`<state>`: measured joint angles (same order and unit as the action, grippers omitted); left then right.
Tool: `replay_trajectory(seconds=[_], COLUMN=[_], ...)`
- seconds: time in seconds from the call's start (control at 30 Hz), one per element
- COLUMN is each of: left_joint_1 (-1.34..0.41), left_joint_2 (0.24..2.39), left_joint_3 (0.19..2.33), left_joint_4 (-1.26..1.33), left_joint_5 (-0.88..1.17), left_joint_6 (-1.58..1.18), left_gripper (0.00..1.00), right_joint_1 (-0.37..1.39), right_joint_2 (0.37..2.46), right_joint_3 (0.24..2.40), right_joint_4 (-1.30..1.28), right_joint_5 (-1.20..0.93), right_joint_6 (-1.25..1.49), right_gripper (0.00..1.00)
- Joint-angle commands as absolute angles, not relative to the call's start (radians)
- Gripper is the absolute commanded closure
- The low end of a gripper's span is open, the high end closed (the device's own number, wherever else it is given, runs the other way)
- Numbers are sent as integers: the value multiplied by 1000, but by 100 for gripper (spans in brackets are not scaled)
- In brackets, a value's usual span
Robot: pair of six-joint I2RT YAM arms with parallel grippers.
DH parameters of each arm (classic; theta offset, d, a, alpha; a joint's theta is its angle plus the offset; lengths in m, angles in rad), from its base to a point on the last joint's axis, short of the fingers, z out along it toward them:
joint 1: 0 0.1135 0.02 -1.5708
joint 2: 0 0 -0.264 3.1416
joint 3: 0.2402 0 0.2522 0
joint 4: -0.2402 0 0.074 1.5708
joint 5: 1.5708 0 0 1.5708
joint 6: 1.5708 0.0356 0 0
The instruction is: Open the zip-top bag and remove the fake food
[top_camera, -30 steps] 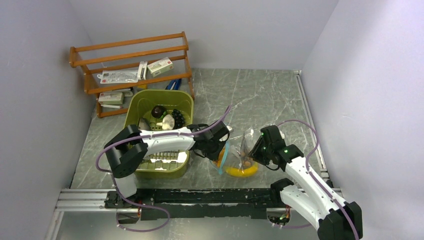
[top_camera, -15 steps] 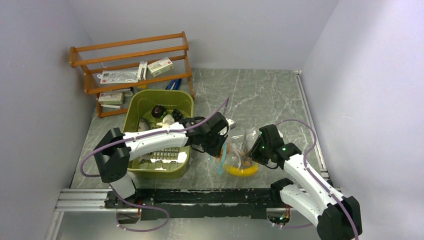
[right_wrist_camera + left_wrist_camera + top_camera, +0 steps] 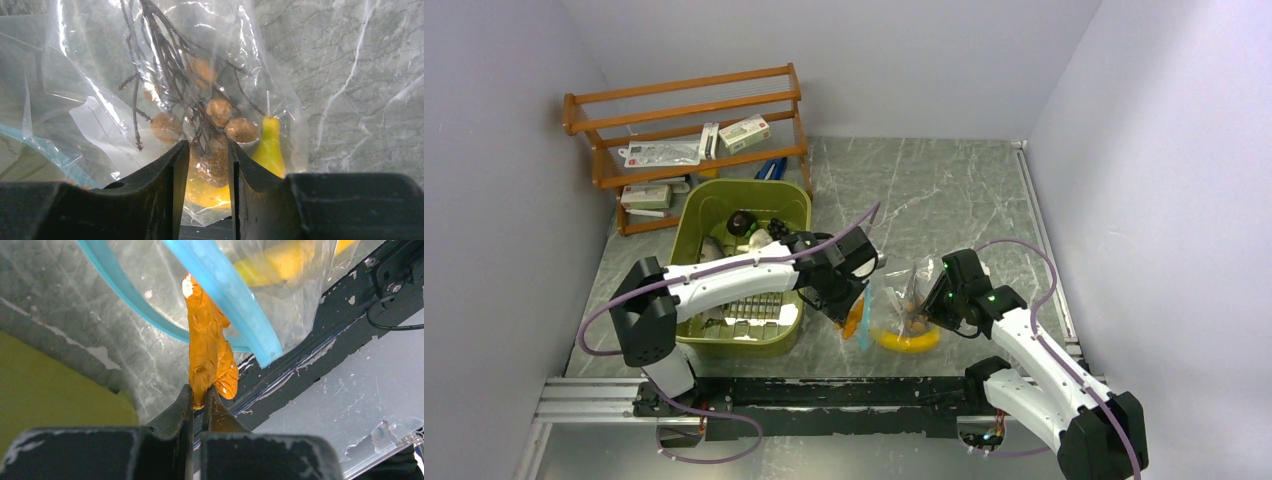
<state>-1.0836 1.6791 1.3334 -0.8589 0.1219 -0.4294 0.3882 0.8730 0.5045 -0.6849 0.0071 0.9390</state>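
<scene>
The clear zip-top bag (image 3: 902,298) stands on the table between my arms, its light blue zip strip (image 3: 226,296) hanging open toward the left. My left gripper (image 3: 849,312) is shut on an orange piece of fake food (image 3: 206,352), held just outside the bag's mouth. My right gripper (image 3: 204,150) is part open around the bag's lower part, with plastic and a brown ball (image 3: 214,165) between its fingers. Inside the bag lie a yellow banana (image 3: 909,342) and brown balls on dark twigs (image 3: 220,111).
An olive-green bin (image 3: 796,196) left of the bag holds more toy foods, among them a dark round piece (image 3: 742,221) and a white mushroom (image 3: 760,239). A wooden rack (image 3: 686,128) with packets stands at the back left. The black base rail (image 3: 824,392) runs along the near edge.
My left gripper has risen from the bag's mouth, bringing the orange piece out with it. The right gripper and bag have stayed almost still.
</scene>
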Motion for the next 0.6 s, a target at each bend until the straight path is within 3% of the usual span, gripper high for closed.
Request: replay_trajectory(seconds=[0.0, 0.13, 0.4, 0.57], left_joint_1=[-1092, -1093, -1076, -905], left_joint_2=[1610, 1534, 1347, 1251], left_joint_3=[1392, 1400, 1360, 1316], left_joint_4=[-967, -946, -854, -881], left_joint_5=[55, 35, -220, -218], left_joint_6=[-446, -458, -555, -545], left_gripper=[93, 93, 93, 93], right_joint_1=[392, 392, 393, 392], right_joint_2=[872, 865, 879, 878], right_joint_3=[495, 483, 477, 494], right_joint_4=[-682, -674, -663, -685], right_joint_5=[19, 22, 8, 22], right_joint_6=[946, 951, 941, 925], right_gripper=[65, 65, 65, 65])
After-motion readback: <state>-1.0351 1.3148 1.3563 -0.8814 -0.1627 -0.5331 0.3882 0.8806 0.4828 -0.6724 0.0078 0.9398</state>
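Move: The left hand already holds an orange piece of fake food, just clear of the bag. The green bin it is bound for has its middle about 20 cm to the left, 10 cm ahead and a few centimetres lower. The bag's blue zip lies about 5 cm to that hand's right, level with it, and the banana about 13 cm right and 5 cm back, both some 7 cm below. From the right hand, the bin's middle is about 40 cm left and 7 cm ahead, at roughly its own height. Keeping its pinch on one end of the orange food, the left hand lifts about 12 cm, almost straight up at first and slowly, then ever faster and also forward and left, some 5 cm each way, away from the bag and banana and closer in sideways to the bin's right rim. As it climbs the wrist turns nearly 30 degrees, the downward fingers swinging out forward and to the right with some counter-clockwise twist, while the right hand stays low at the bag, its fingers unchanged. ##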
